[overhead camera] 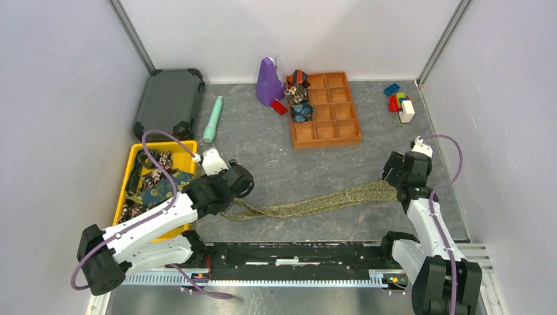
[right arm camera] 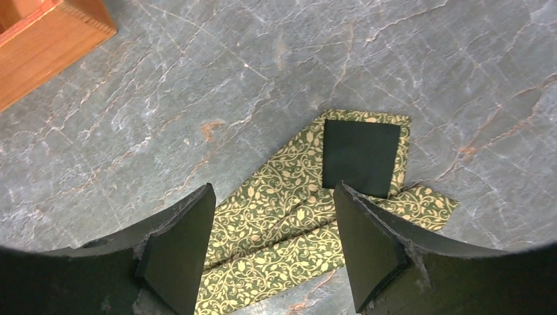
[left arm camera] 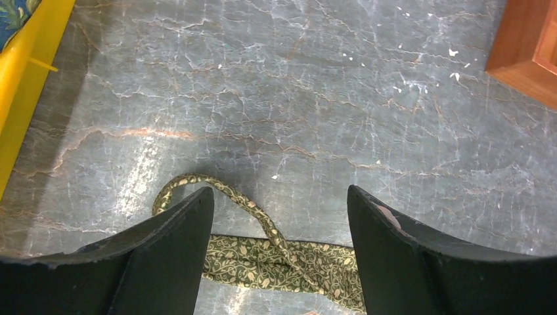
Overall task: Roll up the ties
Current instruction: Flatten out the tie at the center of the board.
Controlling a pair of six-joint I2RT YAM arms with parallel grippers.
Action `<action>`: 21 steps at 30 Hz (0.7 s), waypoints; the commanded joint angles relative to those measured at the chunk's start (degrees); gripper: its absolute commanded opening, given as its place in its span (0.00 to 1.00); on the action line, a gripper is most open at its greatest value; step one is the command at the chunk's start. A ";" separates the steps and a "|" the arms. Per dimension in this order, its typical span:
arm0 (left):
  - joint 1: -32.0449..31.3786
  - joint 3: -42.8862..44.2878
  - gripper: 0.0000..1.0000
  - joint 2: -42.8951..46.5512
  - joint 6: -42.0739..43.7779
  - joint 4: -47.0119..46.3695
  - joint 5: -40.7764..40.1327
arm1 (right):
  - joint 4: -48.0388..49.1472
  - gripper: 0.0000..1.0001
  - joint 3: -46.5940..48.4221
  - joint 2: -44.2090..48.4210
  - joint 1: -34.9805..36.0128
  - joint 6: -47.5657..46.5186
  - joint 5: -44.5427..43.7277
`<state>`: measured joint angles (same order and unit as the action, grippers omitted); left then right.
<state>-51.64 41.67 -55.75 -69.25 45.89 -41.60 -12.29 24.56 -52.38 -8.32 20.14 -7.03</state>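
Note:
One olive-gold tie (overhead camera: 315, 203) with a vine pattern lies flat across the table between my two arms. My left gripper (overhead camera: 230, 200) hovers over its narrow end, open, with nothing between the fingers. In the left wrist view the narrow end (left arm camera: 263, 259) curls into a loose loop below the open jaws (left arm camera: 281, 190). My right gripper (overhead camera: 401, 187) stands open just above the wide end. In the right wrist view that wide end (right arm camera: 282, 216) is folded over, showing a black label (right arm camera: 360, 156), and the gripper (right arm camera: 274, 187) holds nothing. Rolled ties (overhead camera: 299, 98) sit in a wooden tray.
A yellow bin (overhead camera: 125, 187) at the left holds several loose ties. The wooden compartment tray (overhead camera: 326, 142) stands at the back middle, with a purple object (overhead camera: 268, 82) beside it. A teal cylinder (overhead camera: 212, 120) and a dark case (overhead camera: 169, 102) lie back left. Toy blocks (overhead camera: 401, 105) sit back right.

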 commanded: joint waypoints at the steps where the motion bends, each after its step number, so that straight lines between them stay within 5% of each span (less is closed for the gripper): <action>1: 1.98 -0.37 0.79 -1.61 -5.25 1.30 1.60 | -0.92 0.74 0.06 0.64 0.99 1.50 2.69; 15: 3.94 -8.46 0.66 -9.17 -17.60 -7.74 4.17 | 4.29 0.73 -3.68 -4.49 2.58 2.08 3.99; 21: 4.26 -9.83 0.37 -10.79 -18.63 -9.38 3.90 | 6.04 0.73 -4.47 -6.35 2.60 1.85 4.39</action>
<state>-47.62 32.88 -66.19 -84.36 39.83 -36.71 -9.98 20.73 -57.91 -5.98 21.67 -3.20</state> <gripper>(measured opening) 0.457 0.734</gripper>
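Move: The tie's narrow loop lies almost under the left hand, about 2 cm back, 1 cm left and 10 cm below; the yellow bin is some 36 cm left of that hand, level with it, and the orange tray 36 cm ahead and 32 cm right. From the right hand, the tie's wide part is roughly 3 cm back, 2 cm left and 6 cm down, with the orange tray about 31 cm ahead and 25 cm left. The left hand sinks almost straight down, about 8 cm, onto the narrow loop, tipping its fingers some 10 degrees further down and turning a little counter-clockwise while they narrow from wide to about half open around the loop's strand. The right hand, fingers staying open, first eases left and then sinks about 4 cm towards the wide part of the tie, drifting slightly back; whether either hand touches the cloth can't be seen. ##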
